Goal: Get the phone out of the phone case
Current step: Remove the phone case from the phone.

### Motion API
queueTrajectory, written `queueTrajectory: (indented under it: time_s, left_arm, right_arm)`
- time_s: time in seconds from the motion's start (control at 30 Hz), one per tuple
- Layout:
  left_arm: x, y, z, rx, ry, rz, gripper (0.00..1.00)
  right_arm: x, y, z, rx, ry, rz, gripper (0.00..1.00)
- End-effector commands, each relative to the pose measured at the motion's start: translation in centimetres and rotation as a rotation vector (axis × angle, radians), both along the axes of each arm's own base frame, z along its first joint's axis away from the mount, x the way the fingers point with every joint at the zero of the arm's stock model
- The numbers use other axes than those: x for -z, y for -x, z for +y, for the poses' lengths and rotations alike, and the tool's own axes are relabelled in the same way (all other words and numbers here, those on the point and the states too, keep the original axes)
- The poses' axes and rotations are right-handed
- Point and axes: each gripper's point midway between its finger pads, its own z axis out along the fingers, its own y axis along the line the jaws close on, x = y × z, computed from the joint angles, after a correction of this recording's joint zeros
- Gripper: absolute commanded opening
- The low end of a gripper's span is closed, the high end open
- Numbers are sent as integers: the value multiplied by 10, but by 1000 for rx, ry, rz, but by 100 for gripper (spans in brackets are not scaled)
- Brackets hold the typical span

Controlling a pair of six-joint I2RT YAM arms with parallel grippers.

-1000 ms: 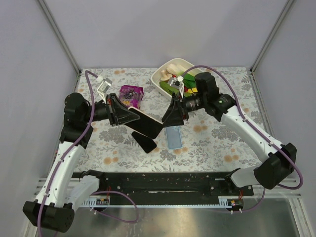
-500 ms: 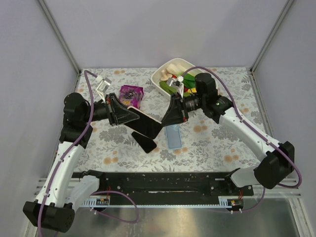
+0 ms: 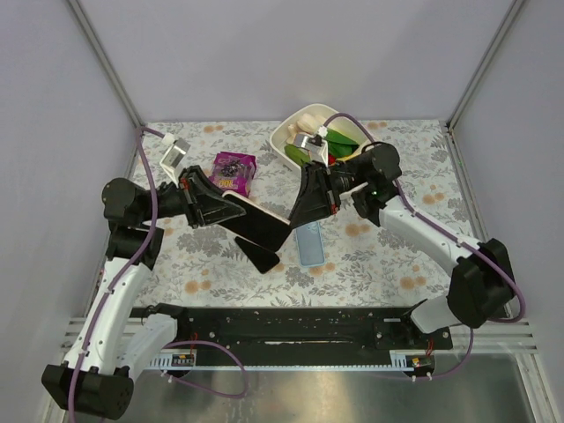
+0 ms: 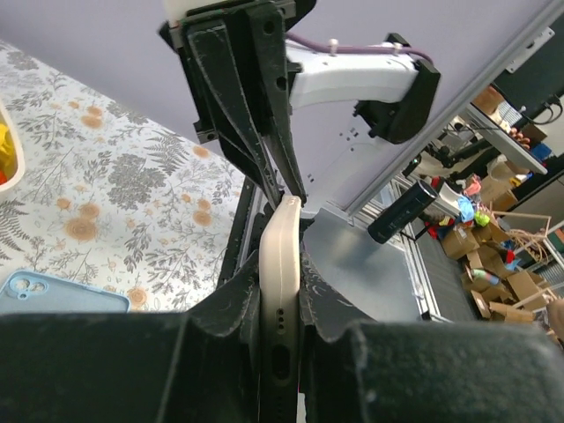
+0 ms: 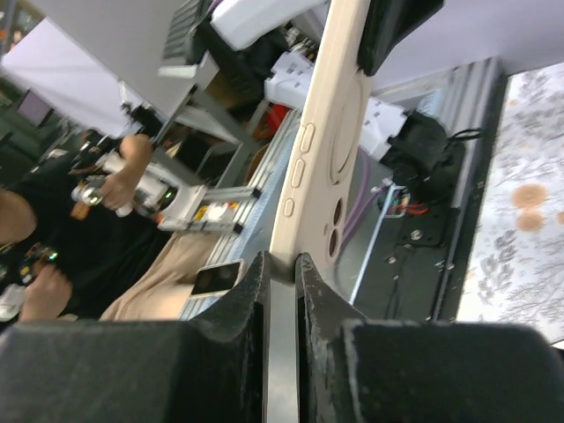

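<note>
A phone with a black screen sits in a cream phone case and hangs in the air above the table's middle, held between both arms. My left gripper is shut on its left end; in the left wrist view the case's cream edge with its port cut-out is pinched between the pads. My right gripper is shut on the other end. In the right wrist view the case's back, with side buttons and a camera cut-out, rises from my right gripper.
A light blue case lies flat on the flowered cloth below the right gripper, with a dark flat shape to its left. At the back are a white bin of toys and a purple box.
The right gripper is still shut on the cased phone's right end and has barely moved. The left arm's shoulder has shifted left, its grip unchanged.
</note>
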Motion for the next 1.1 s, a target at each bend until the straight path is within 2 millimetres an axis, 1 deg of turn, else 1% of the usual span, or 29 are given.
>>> queueTrajectory:
  time_s: [0.0,0.17,0.23,0.37,0.47,0.53,0.57,0.6,0.63,0.67,0.7,0.73,0.77,0.83,0.9,0.93,0.97,1.0,1.07]
  left_arm:
    - [1,-14,0,-28,34,-71,0]
    - [8,-15,1,-40,11,-66,0]
    - [7,-15,1,-39,10,-69,0]
    - [5,-13,1,-33,18,-72,0]
    - [3,-10,1,-28,21,-77,0]
    - [1,-8,1,-24,19,-85,0]
    - [0,-8,2,-25,13,-88,0]
    - [1,-8,2,-29,-2,-89,0]
    - [4,-11,3,-43,-24,-99,0]
    - [7,-12,4,-55,-48,-94,0]
    - [10,-14,5,-69,-70,-100,0]
    - [7,-16,6,-91,-94,-116,0]
    - [9,-17,8,-104,-130,-132,0]
    - [10,-18,11,-133,-188,-179,0]
    - [4,-17,12,-141,-203,-209,0]
    - [-1,-16,12,-145,-210,-224,0]
    - [-3,-15,13,-146,-219,-237,0]
    - [-8,-14,13,-145,-221,-254,0]
    - [-12,-10,13,-140,-229,-274,0]
  right_arm:
    - [-51,52,-12,-135,-142,-156,0]
    - [-51,65,-8,-182,-145,-164,0]
    - [-50,69,-5,-204,-142,-164,0]
    - [-47,72,0,-227,-135,-152,0]
    - [-46,71,2,-238,-120,-144,0]
    - [-43,60,5,-218,-89,-112,1]
    - [-44,51,5,-188,-85,-90,8]
    - [-43,40,6,-153,-82,-70,18]
    - [-43,31,5,-126,-77,-64,38]
    - [-44,22,3,-96,-77,-59,48]
    - [-43,17,1,-75,-76,-61,50]
    - [-42,13,0,-56,-79,-70,55]
    - [-42,11,-1,-41,-71,-61,59]
    - [-36,5,1,2,-61,-53,62]
    - [-21,-8,7,87,-23,-78,68]
    - [-9,-16,10,171,28,-127,70]
    - [8,-22,9,239,119,-234,73]
    - [16,-26,8,277,170,-317,74]
    - [14,-31,6,314,183,-336,74]
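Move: My left hand already grips the left end of the phone in its case; the phone's middle lies about 4 cm to that hand's right and a couple of centimetres below. My right hand pinches the opposite end, with that middle some 8 cm to its left, 2 cm lower. On the table, about 30 cm below my right hand, the black phone lies 12 cm ahead and 11 cm left, the blue case 15 cm ahead and 8 cm right. Holding the phone between them, my two hands draw back together some 3–4 cm while their fingers turn about 10 degrees towards my base. Then my right fingers open wide, let go of the corner and swing forward about 7 cm, rising away; my left hand keeps its grip and comes forward again nearly 5 cm, rolling slightly. ##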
